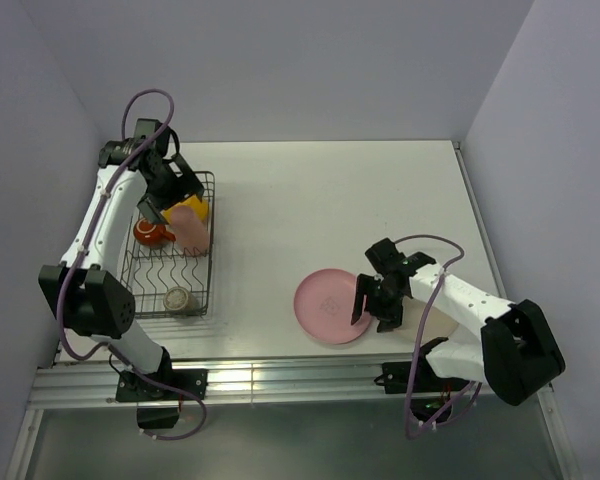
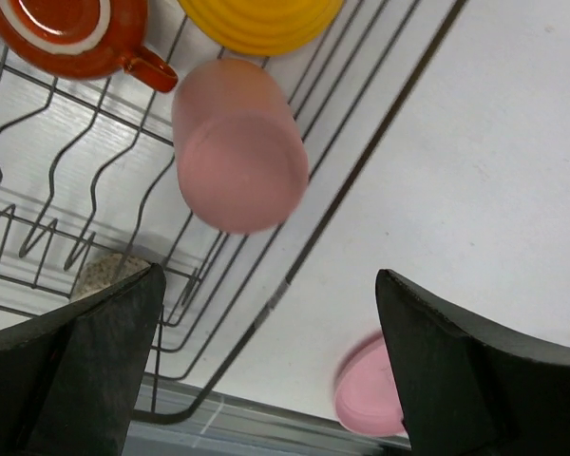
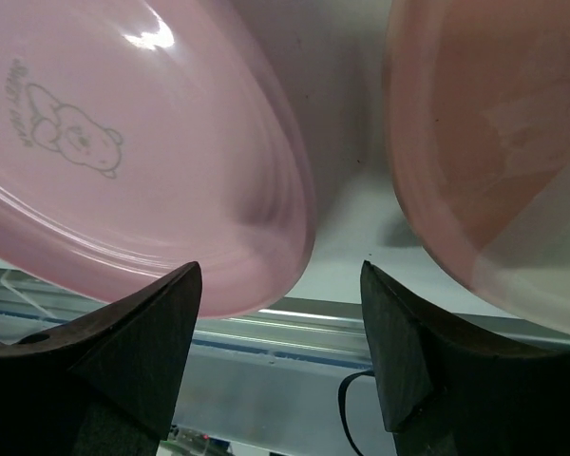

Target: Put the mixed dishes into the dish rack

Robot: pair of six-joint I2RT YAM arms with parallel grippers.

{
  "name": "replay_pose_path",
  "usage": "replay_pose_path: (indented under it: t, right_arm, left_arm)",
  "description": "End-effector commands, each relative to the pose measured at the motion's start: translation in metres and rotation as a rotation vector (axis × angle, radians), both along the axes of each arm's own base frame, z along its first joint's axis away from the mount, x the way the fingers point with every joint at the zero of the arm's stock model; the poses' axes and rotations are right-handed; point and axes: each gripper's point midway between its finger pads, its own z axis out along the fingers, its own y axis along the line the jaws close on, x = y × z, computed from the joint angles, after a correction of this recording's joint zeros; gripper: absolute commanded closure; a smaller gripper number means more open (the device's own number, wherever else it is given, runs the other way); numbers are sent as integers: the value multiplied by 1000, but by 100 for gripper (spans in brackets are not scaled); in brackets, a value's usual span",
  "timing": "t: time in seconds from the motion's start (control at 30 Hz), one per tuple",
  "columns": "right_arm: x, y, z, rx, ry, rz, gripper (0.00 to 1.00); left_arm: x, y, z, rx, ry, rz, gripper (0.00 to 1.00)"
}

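Note:
The wire dish rack (image 1: 208, 262) stands at the left. In it are the dark red-brown cup (image 1: 151, 234), the orange-yellow bowl (image 1: 193, 207), the pink tumbler (image 1: 190, 229), tilted against the right side, and the speckled beige cup (image 1: 178, 298). My left gripper (image 1: 173, 186) hangs open and empty above the rack's far end. Its wrist view shows the tumbler (image 2: 237, 157), cup (image 2: 71, 33) and bowl (image 2: 261, 19) below. The pink plate (image 1: 328, 306) lies on the table. My right gripper (image 1: 373, 303) is open at its right rim (image 3: 123, 161). The pink-and-cream plate (image 3: 494, 142) lies just right, partly hidden under the arm.
The table's metal front rail (image 1: 280, 378) runs just past the plates. Grey walls close the left, back and right. The rack's right wire edge (image 2: 361, 161) borders bare white table.

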Motion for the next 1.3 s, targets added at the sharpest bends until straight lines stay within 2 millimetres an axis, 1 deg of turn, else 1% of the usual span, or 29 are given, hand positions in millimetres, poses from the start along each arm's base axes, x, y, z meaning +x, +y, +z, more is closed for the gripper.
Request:
replay_pose_path:
  t: [0.0,0.03,0.07,0.1,0.13,0.17,0.2,0.23,0.27,0.3,0.33,0.37,0.4,0.47,0.5,0.53,0.6,0.63,0.67,0.7,0.77,0.8,0.87,0.9,0.97,1.0,1.07,1.2,1.27]
  right_arm:
    - [10,16,-3,73,-35,-33,26]
    - [11,18,-5,83,-34,-37,26]
    - [12,20,-6,89,-29,-51,27]
    - [17,24,-7,101,-45,-57,30]
    - [19,25,-10,101,-41,-63,31]
    - [21,26,-12,103,-42,-74,33]
    - [25,27,-14,104,-55,-84,38]
    - [26,26,-18,94,-45,-90,40]
    - [28,28,-20,97,-52,-96,42]
    - [30,28,-22,93,-56,-101,48]
    - [30,27,-26,85,-45,-104,51]
    - [30,27,-29,82,-40,-103,57]
    - [31,28,-31,79,-38,-103,70]
    - [32,28,-34,72,-32,-95,84]
    - [33,28,-33,70,-35,-88,94]
    - [35,28,-31,61,-50,-81,99]
    - [41,29,-23,55,-77,-61,100]
    - [43,30,-17,58,-97,-48,100]
    - [52,31,-7,55,-133,-31,100]
    - [52,29,-3,44,-130,-17,100]
    - [64,36,20,72,-189,20,100]
    - [64,37,27,79,-194,32,100]
    - [74,48,56,140,-259,56,100]
    - [73,50,64,157,-263,63,100]
    - [79,59,88,209,-305,78,100]
    - [76,62,94,235,-297,90,100]
    - [79,70,112,278,-325,105,100]
    - [80,83,138,363,-341,136,100]
    - [81,90,152,408,-349,149,100]
  left_arm:
    - [-12,-8,49,-72,-124,6,1]
    - [-17,-10,61,-95,-162,2,1]
    - [-20,-14,68,-118,-185,-4,1]
    - [-21,-22,76,-168,-213,-23,1]
    - [-30,-27,86,-201,-248,-37,1]
    - [-34,-32,91,-231,-266,-52,1]
    - [-35,-38,98,-262,-298,-62,1]
    - [-46,-46,105,-306,-318,-90,1]
    - [-51,-49,109,-330,-327,-95,1]
    - [-56,-54,106,-346,-321,-108,1]
    - [-66,-60,114,-378,-343,-133,1]
    - [-71,-64,115,-398,-346,-148,1]
    - [-76,-68,115,-417,-345,-165,1]
    - [-91,-82,111,-470,-335,-228,1]
    - [-97,-89,109,-484,-331,-268,1]
    - [-102,-93,105,-495,-329,-291,1]
    - [-111,-103,101,-515,-318,-348,1]
    - [-115,-104,96,-521,-308,-360,1]
    - [-118,-108,97,-538,-310,-385,1]
    - [-122,-111,92,-547,-301,-398,1]
    - [-124,-114,93,-563,-313,-433,1]
    - [-127,-118,92,-580,-305,-453,1]
    - [-129,-121,92,-597,-308,-487,1]
    - [-131,-125,91,-617,-302,-508,1]
    - [-132,-129,91,-639,-295,-535,1]
    - [-132,-132,89,-649,-291,-547,1]
    - [-136,-139,93,-693,-282,-586,1]
    - [-138,-152,96,-708,-275,-646,2]
    - [-137,-154,92,-694,-260,-651,2]
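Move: The pink plate's middle is about 11 cm left and 5 cm ahead of the right gripper, some 2 cm lower, its right rim close by the fingers; the two-tone plate lies some 11 cm right and 5 cm ahead. From the left gripper, the pink plate is about 37 cm right, 17 cm back and 19 cm below, while the pink cup stands almost under it, 12 cm down, and the yellow bowl 6 cm ahead, 2 cm right. Ease the right gripper left and slightly forward, sinking 2 cm, and close it to pinch the pink plate's right rim; then lift about 14 cm, carrying on forward and left. Meanwhile raise the open, empty left gripper off the rack, then bring it back and right, about 14 cm each way, dipping a little and swinging its fingers some 40 degrees rightward to face the plate. ##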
